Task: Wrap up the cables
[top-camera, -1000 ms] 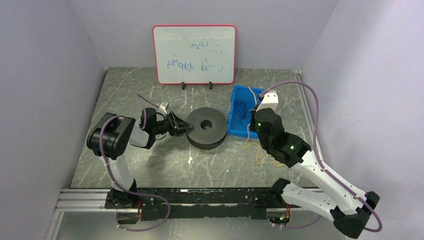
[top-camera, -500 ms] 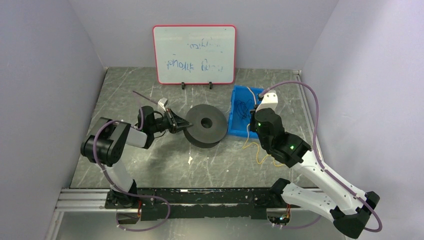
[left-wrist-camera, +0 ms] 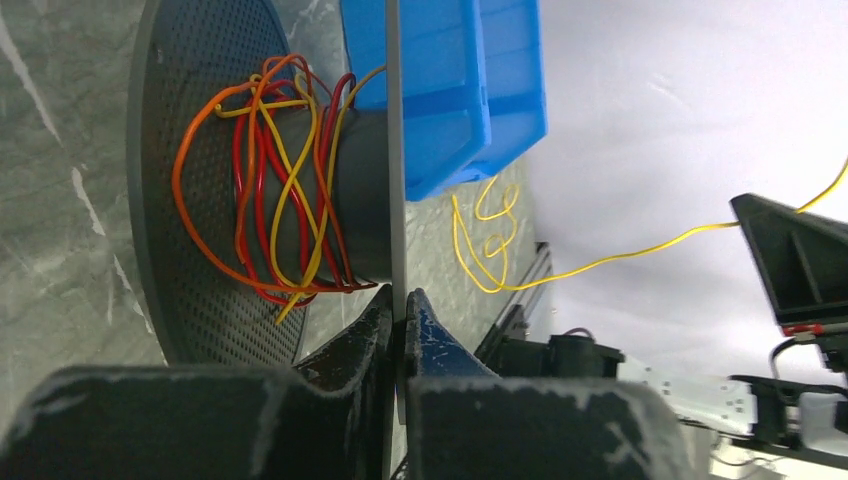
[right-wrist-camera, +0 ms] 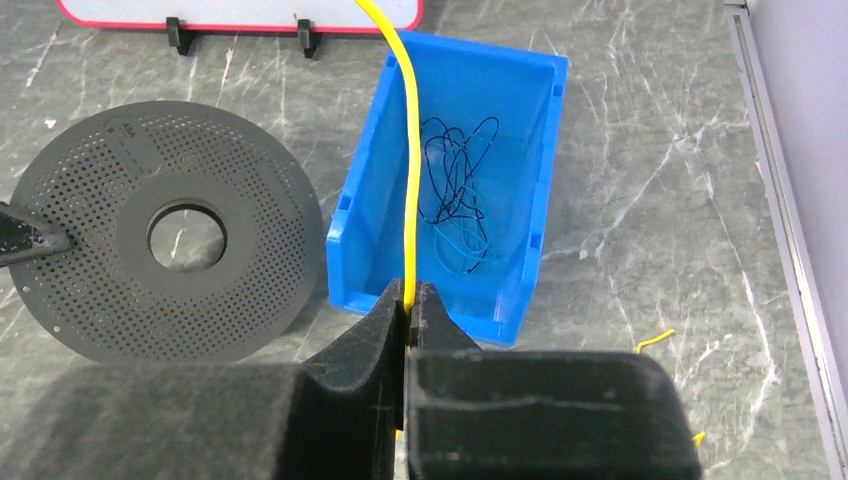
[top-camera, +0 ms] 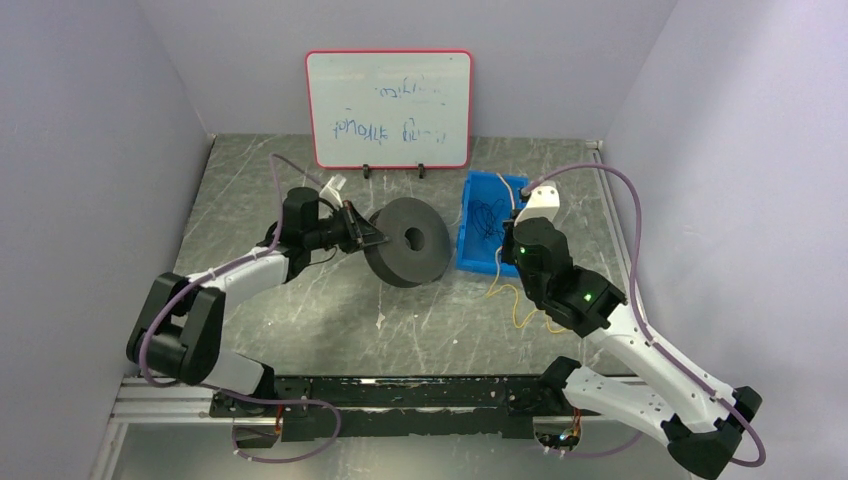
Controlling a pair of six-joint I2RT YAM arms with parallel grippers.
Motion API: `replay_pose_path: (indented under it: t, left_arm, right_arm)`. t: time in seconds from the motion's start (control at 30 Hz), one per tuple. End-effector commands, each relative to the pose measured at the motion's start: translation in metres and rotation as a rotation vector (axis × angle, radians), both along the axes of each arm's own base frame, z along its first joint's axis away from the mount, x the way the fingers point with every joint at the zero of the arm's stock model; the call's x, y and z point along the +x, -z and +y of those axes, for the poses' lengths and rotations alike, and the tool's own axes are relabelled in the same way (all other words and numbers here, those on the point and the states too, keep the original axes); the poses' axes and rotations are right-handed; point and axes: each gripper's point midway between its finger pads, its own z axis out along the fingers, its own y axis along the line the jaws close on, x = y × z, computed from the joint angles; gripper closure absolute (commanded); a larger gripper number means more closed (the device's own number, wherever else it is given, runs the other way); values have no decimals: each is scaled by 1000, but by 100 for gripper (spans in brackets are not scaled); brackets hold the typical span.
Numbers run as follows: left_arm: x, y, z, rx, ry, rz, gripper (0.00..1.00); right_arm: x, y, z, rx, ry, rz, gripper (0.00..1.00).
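Note:
A dark grey spool (top-camera: 400, 262) stands tilted up on its edge at mid-table. My left gripper (top-camera: 370, 238) is shut on the thin rim of its near flange (left-wrist-camera: 395, 150). Red, orange and yellow cables (left-wrist-camera: 275, 190) loop loosely round the hub. Another yellow cable (left-wrist-camera: 600, 262) runs up from the table to my right gripper (right-wrist-camera: 410, 298), which is shut on it in front of the blue bin. Its slack lies in curls on the table (top-camera: 520, 310). In the right wrist view the perforated flange (right-wrist-camera: 100, 200) faces the camera.
A blue bin (top-camera: 468, 240) right of the spool holds a tangle of thin dark wire (right-wrist-camera: 455, 200). A red-framed whiteboard (top-camera: 388, 108) stands at the back. Purple walls close in on both sides, and a metal rail (top-camera: 400, 395) runs along the near edge.
The left jaws closed on the spool's flange rim. The left arm then stretched out and lifted that side, tipping the spool from flat to tilted on edge. The right arm stayed put.

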Motion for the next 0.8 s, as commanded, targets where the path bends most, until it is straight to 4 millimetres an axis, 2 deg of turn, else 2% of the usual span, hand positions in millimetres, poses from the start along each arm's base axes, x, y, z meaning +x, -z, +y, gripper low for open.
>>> replay_pose_path:
  t: [0.0, 0.47, 0.77]
  left_arm:
    - [-4, -9, -3, 188, -4, -89, 93]
    - [-35, -44, -19, 479, -17, -245, 93]
    - [-63, -48, -31, 669, -40, -319, 93]
  right_arm:
    - [-3, -8, -6, 20, 14, -13, 100]
    - [-4, -6, -1, 29, -6, 7, 100]
    - [-5, 6, -3, 18, 4, 27, 100]
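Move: In the left fingers, already shut on its flange, the cable spool has its middle about 6 cm to the hand's right, 2 cm ahead and 5 cm below. The blue box lies some 19 cm to this hand's right, 5 cm ahead and 12 cm below. Slack yellow cable lies about 24 cm right, 10 cm back and 14 cm below. From the right hand, which already holds the yellow cable, the spool is roughly 15 cm left, 6 cm ahead and 16 cm below. Turning the spool up on edge by its pinched flange, the left hand swings back about 6 cm while going 4 cm to the right and 3 to 4 cm up. Its wrist rolls some 30 degrees, left side rising, so the right-pointing fingers swing to point more forward and down; they stay shut on the flange. ##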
